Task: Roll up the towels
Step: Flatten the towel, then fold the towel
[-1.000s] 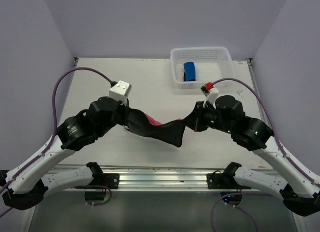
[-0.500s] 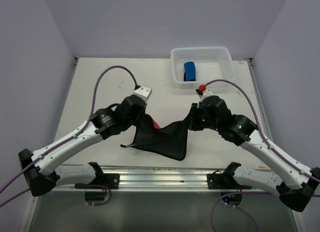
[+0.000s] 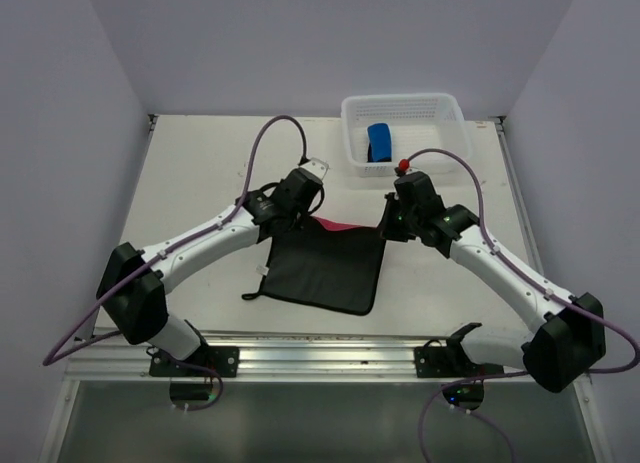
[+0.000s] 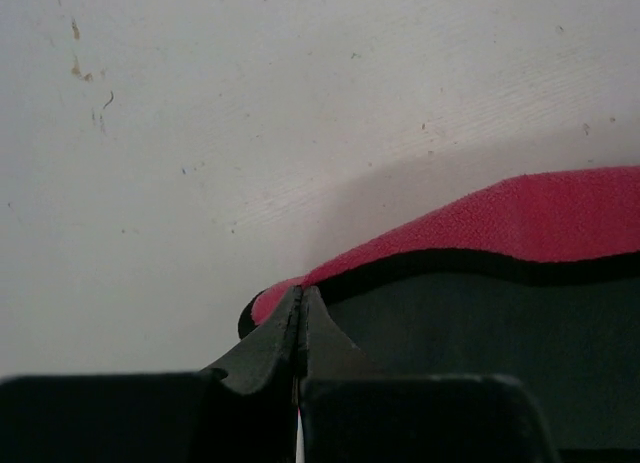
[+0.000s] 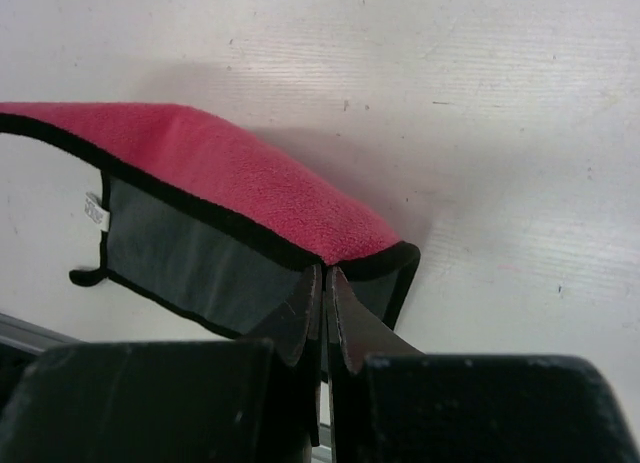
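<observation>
The pink-red towel [image 3: 325,268] is held up by its far edge, its near part on the table, with its dark grey side up; a pink strip shows along its far edge. My left gripper [image 3: 284,226] is shut on the far left corner. In the left wrist view the jaws [image 4: 300,295] pinch the black-edged corner of the towel [image 4: 560,208]. My right gripper [image 3: 386,228] is shut on the far right corner, and the right wrist view has its tips [image 5: 325,273] closed over the towel's [image 5: 230,168] folded edge. The blue towel [image 3: 379,141] sits rolled in the basket.
A white mesh basket [image 3: 450,118] stands at the back right of the table, just beyond the right gripper. Purple cables arc over both arms. A metal rail runs along the table's near edge [image 3: 320,348]. Walls close in on the left, right and back.
Both arms have stretched away from their bases. The towel, which hung bunched between the grippers, has been carried farther back and its near part now lies on the table.
</observation>
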Controlling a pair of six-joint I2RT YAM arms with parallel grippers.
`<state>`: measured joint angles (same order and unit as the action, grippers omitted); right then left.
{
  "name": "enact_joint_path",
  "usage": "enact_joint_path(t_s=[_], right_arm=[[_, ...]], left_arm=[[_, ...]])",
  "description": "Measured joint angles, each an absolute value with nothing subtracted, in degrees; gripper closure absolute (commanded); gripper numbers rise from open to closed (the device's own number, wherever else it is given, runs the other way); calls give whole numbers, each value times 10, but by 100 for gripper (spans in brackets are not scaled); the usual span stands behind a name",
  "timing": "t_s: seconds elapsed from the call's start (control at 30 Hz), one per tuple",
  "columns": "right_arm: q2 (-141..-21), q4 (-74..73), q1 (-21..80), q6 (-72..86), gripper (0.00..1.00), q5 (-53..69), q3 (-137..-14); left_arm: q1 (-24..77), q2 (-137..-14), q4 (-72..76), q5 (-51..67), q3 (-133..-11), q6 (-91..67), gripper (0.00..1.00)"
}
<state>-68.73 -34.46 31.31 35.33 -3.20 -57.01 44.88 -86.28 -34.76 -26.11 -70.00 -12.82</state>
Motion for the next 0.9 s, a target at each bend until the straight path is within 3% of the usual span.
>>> enact_joint_path(t_s=[0.37,0.9], right_arm=[[-749,-314,302,329,100,-3,-580],[-706,-293,302,305,100,87,-484]], left_arm=[[440,-900,-333,-270,-712,-100,100],[439,-794,-322,-193,-556,-156,100]])
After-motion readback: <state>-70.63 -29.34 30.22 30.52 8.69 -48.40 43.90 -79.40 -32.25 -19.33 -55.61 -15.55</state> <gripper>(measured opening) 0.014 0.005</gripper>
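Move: Each hand holds one end of the towel's raised far edge. The near edge lying on the table has its middle about 15 cm back and 2 cm right of the left hand, 13 cm back and 16 cm left of the right, some 13 cm below both. The black loop lies 13 cm back and 12 cm left of the left hand, the tag 8 cm back and 9 cm left. The blue towel is 24 cm ahead of the right hand and 1 cm left. Down and, after a short forward drift of 1.5 cm, back towards the base go both hands together, sinking about 5 cm and drawing the pinched edge over the dark lower layer towards the near edge; the left also drifts a little left. Fingers stay shut on the towel and tip slightly downward, while the right hand turns some 10 degrees counter-clockwise. ##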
